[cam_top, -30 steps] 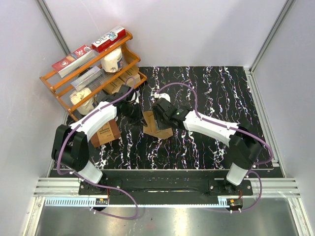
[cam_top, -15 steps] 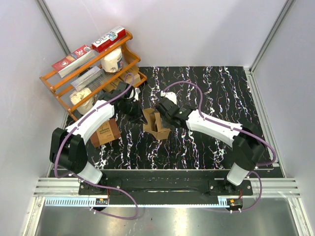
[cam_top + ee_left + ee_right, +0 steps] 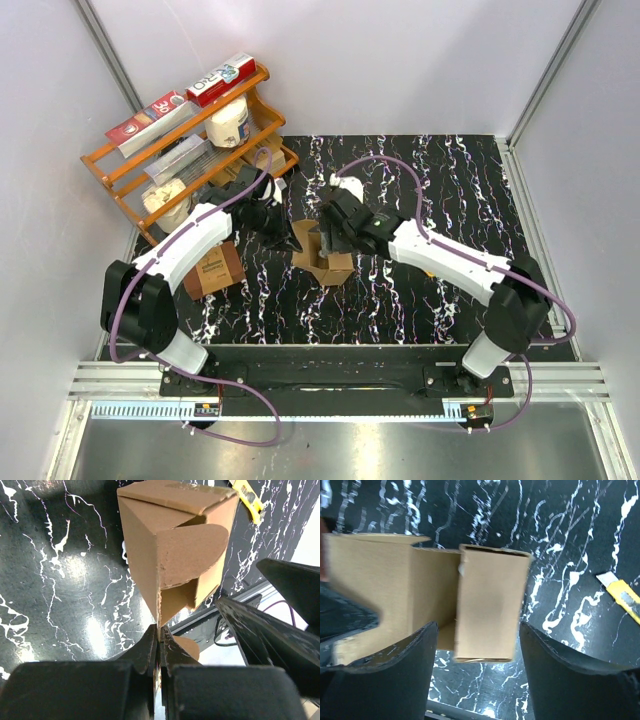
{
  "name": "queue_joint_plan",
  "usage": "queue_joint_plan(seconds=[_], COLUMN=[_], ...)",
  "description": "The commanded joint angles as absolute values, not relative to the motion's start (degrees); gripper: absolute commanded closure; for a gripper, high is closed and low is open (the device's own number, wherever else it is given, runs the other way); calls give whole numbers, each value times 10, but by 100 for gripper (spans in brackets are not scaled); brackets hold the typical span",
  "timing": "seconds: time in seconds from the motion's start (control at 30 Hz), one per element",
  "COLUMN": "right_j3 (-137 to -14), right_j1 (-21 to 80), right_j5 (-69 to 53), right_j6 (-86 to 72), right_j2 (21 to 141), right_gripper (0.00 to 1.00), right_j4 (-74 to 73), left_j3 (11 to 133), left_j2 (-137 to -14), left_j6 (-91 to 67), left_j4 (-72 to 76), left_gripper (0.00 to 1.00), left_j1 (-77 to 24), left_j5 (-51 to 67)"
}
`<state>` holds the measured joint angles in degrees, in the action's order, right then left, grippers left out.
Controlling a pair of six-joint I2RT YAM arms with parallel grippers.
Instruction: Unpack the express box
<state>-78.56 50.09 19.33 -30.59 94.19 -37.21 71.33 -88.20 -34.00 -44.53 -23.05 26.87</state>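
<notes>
The express box [image 3: 326, 258] is a small light-brown cardboard box held up above the black marbled table [image 3: 440, 190], its flaps open. My left gripper [image 3: 284, 231] is at its left side, shut on the thin edge of one flap [image 3: 160, 622]. In the left wrist view the box [image 3: 170, 545] rises just beyond the fingertips. My right gripper [image 3: 327, 236] hovers over the box from the right, open. In the right wrist view a raised flap [image 3: 492, 600] of the box [image 3: 380, 585] stands between its wide-apart fingers [image 3: 395, 670], which do not touch it.
A yellow utility knife [image 3: 622, 597] lies on the table beside the box. A darker brown labelled box [image 3: 213, 268] sits at the left. A wooden rack [image 3: 190, 150] with cartons and jars stands at the back left. Walls close in the table.
My right gripper has opened wider and shifted a little right and back above the box. The box has turned slightly and its flaps stand more open. The left gripper keeps its hold on the flap.
</notes>
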Motion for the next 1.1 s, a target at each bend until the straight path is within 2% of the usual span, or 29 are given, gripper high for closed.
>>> queue_joint_plan(seconds=[0.0,0.23,0.53,0.83,1.07], right_j3=[-834,-835,-796,-770,-763], right_j1=[501,501,501,497,494], right_j5=[171,151,215,258,267], right_j6=[-292,-286,-285,-293,-270], right_j2=[903,932,973,985,977], right_gripper=[28,29,50,54,52], right_j4=[-369,-376,-380,-380,-374], left_j3=[742,744,751,771,773], left_j2=[-851,-846,-837,-822,-824], left_j6=[-358,-361,-348,-317,-292], left_j4=[-446,-446,-465,-491,-497], left_gripper=[100,100,100,100,100], left_j1=[-228,-228,-224,-218,-214], left_j5=[295,296,308,332,376])
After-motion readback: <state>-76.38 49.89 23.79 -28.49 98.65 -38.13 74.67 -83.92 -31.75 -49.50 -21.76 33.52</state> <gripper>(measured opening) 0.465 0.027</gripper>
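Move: The express box hangs open side flap in the left fingers; its body lies some 7 cm to that hand's right, 3 cm back and 8 cm below. From the right hand, which hovers over it with parted fingers, the box's middle is about 3 cm back, 1 cm left and 8 cm down. The yellow knife lies roughly 18 cm to the right hand's right, 6 cm back and 14 cm below. Upward first, about 3.5 cm and slightly left, the right hand clears the box, then turns back down some 8 cm and 4 cm to the right, its fingers narrowing by about a quarter of their full range as they come close over the open mouth. Meanwhile the left hand keeps its pinch on the side flap and lifts it about 4.5 cm, easing slightly back. ##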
